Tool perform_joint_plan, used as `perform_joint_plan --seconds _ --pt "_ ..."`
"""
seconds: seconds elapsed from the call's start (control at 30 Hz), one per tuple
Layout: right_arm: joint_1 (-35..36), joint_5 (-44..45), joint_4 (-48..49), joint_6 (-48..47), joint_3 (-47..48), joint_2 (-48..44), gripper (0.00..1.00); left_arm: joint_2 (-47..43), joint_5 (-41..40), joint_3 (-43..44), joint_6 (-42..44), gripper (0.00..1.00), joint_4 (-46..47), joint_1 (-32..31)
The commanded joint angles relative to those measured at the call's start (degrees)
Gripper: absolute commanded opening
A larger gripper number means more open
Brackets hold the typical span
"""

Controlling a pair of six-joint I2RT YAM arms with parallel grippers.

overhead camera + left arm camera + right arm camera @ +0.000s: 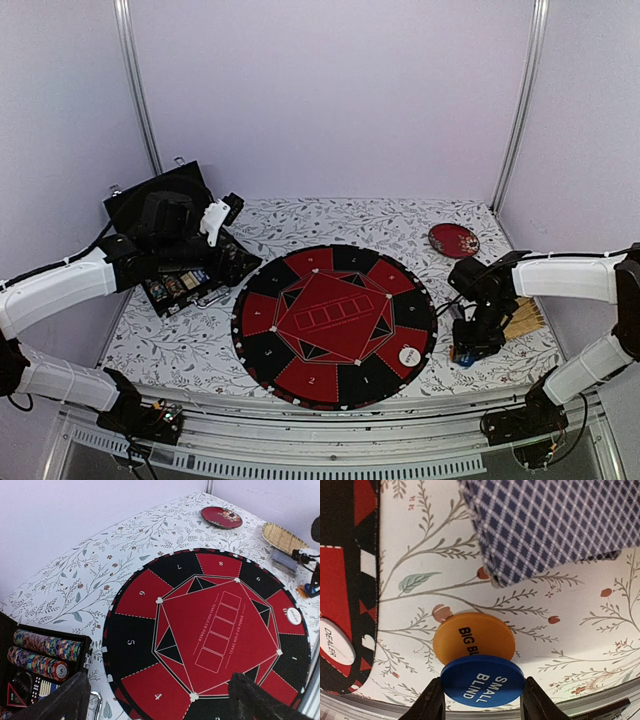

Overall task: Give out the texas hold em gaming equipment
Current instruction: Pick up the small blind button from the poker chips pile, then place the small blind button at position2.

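My right gripper (482, 691) is shut on a blue "SMALL BLIND" button disc (482, 681), one finger on each side of its rim. Under and behind it an orange "BIG BLIND" disc (472, 636) lies on the floral cloth. A deck of cards with checked blue backs (550, 525) lies just beyond. A white "DEALER" disc (335, 641) rests on the round poker mat (335, 325). My left gripper (160, 680) hangs wide open above the mat's left edge, holding nothing. Rows of striped poker chips (42, 652) sit in an open black case (165, 210).
A dark red plate (453, 240) lies at the back right. A straw-coloured slatted mat (282, 536) sits by the right arm (560, 275). The table's near rail runs just below the blind discs. The case lid stands up at the back left.
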Motion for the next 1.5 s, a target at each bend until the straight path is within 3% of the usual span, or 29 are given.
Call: perform_joint_plan --seconds 0.0,0.2,0.37,0.6,0.77,0.87,1.17,1.47 --pt "-0.28 1.58 -3.74 1.23 2.93 -2.78 0.34 -1.21 0.74 -0.82 0.35 0.98 0.7 -0.65" --pt "2.57 -0.73 -6.18 0.21 8.6 -5.25 0.29 -1.14 0.67 -0.74 0.33 0.98 0.74 -0.65" --pt "12.73 -4.14 -2.0 -1.28 18.68 -2.93 0.25 -1.24 -0.15 -0.66 0.34 0.98 0.97 -0.65" --pt "28.01 -10.25 12.45 -7.35 36.51 18.57 0.21 -2.65 -5.72 -0.5 -0.02 0.98 1.68 -0.47" --pt "35.06 -10.35 8.16 -13.88 56.53 38.11 0.21 -3.91 -10.05 -0.98 -0.13 0.98 2.41 -0.26" --pt "37.28 -10.23 5.46 -15.46 63.39 45.53 0.2 -4.32 -11.35 -1.01 -0.41 0.98 2.46 -0.03" --pt "40.37 -5.48 1.21 -16.16 67.48 53.65 0.2 -4.28 -9.79 -1.0 -0.42 0.98 2.57 0.32" --pt "42.56 0.52 -4.95 -15.77 69.54 56.21 0.2 -4.38 -9.6 -1.06 -0.09 0.98 2.57 0.3"
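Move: The small blind, already in the right hand, is headed for the mat's 2–3 dividing line near the rim, about 39 cm left, 4 cm back and 2 cm lower. The big blind lies almost directly under the right hand, the card deck roughly 9 cm ahead and 1 cm right of it, the dealer button about 10 cm left, level with it. From the left hand that line is some 17 cm back, 2 cm left and 21 cm down. Right hand arcs the held small blind 39 cm left, turning counter-clockwise, towards the 2–3 line; left arm rises. ##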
